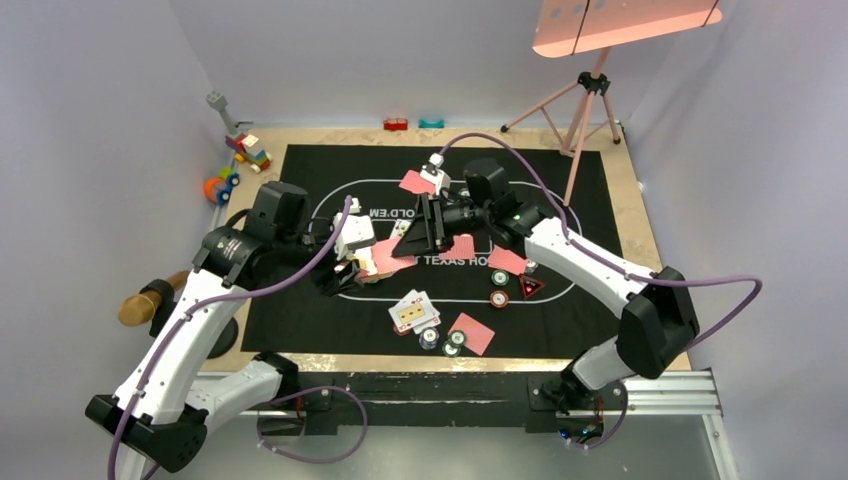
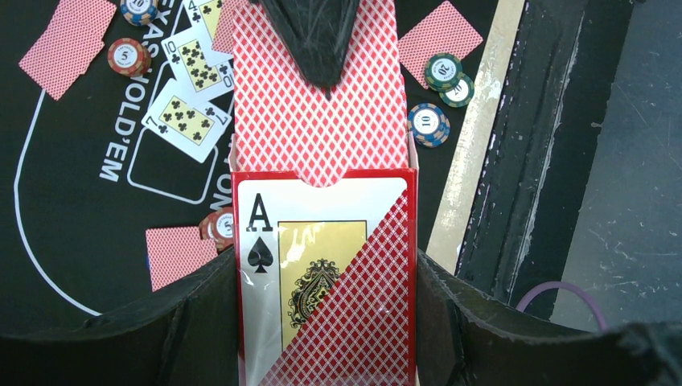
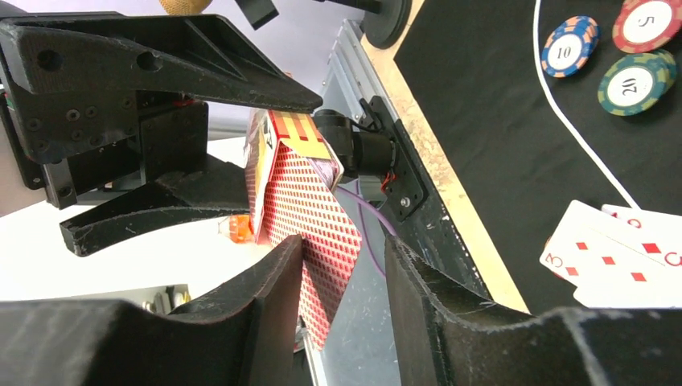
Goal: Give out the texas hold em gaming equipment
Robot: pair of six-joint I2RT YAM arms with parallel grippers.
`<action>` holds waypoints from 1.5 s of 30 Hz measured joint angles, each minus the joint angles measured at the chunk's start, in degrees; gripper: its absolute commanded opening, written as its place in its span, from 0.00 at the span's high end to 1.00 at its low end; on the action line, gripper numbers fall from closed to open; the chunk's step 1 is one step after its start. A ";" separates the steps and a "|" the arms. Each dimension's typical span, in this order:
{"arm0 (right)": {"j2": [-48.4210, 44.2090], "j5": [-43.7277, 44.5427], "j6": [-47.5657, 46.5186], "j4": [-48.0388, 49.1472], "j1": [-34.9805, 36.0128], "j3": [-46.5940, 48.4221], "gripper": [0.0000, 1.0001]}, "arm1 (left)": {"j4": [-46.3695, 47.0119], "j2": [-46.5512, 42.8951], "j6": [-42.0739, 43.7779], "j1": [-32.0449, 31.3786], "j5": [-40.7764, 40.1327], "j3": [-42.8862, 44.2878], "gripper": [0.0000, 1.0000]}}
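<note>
My left gripper (image 2: 326,299) is shut on a red card box (image 2: 326,273) printed with an ace of spades, held above the mat's left middle. A red-backed card (image 2: 322,121) sticks out of the box top. My right gripper (image 3: 344,249) reaches in from the right, open around that card (image 3: 310,209). The card lies against one finger, with a gap to the other. Face-up cards (image 1: 413,312), red-backed cards (image 1: 472,333), poker chips (image 1: 499,298) and a dark triangle marker (image 1: 530,287) lie on the mat. More chips (image 2: 434,122) sit near the front edge.
The black mat (image 1: 600,200) printed with TEXAS HOLD'EM covers the wooden table. Toy blocks (image 1: 245,150) stand at the back left. A pink tripod (image 1: 590,100) stands at the back right. A metal rail (image 1: 660,390) runs along the near edge.
</note>
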 measured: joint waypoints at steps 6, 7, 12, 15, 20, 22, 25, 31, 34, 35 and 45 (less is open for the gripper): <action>-2.43 0.24 -1.14 -2.84 -3.34 -0.63 0.75 | 0.09 0.00 0.00 0.00 0.02 0.00 1.00; -3.06 0.24 -1.36 -3.19 -3.93 -0.83 0.79 | 0.13 0.00 0.02 0.00 0.04 0.00 1.00; -5.68 0.33 -2.01 -5.18 -6.01 -1.05 0.93 | 0.17 0.00 0.02 0.00 0.07 0.00 1.00; -6.97 0.31 -2.58 -6.51 -7.04 -1.05 0.98 | 0.17 0.00 0.02 0.00 0.07 0.00 1.00; -8.85 0.24 -4.35 -9.44 -11.41 -1.05 1.00 | 0.17 -0.02 0.02 0.00 0.07 0.00 1.00; -9.03 0.28 -5.03 -9.79 -14.62 -1.11 1.00 | 0.24 -0.07 0.02 0.00 0.07 0.00 1.00; -8.79 0.31 -5.77 -9.33 -18.64 -2.49 1.00 | 0.35 -0.13 0.02 0.00 0.07 0.00 1.00; -0.79 2.95 -8.59 -8.22 -20.74 -4.63 1.00 | 0.39 -0.22 0.02 0.00 0.07 0.00 1.00; 5.99 5.66 -10.01 -7.65 -20.70 -5.18 1.00 | 0.44 -0.24 0.02 0.00 0.07 0.00 1.00; 7.76 6.54 -10.27 -7.39 -20.70 -5.25 1.00 | 0.44 -0.24 0.02 0.00 0.07 0.00 1.00; 15.98 12.55 -12.02 -1.95 -20.70 -5.66 1.00 | 0.52 -0.22 0.02 0.00 0.09 0.00 1.00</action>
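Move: The card half out of the box has its middle about 3 cm left of the right hand and 1 back, almost at its height; the box is about 8 cm left and 2 back. The face-down card at mid-table lies some 17 cm ahead, 11 right and 25 below, the ten of clubs about 20 ahead, 5 right. From the left hand, the half-out card is about 8 cm right, 2 ahead, slightly below. Right hand drags the top card out, pinches it, swings forward-right and 17 cm down towards the face-down card. ##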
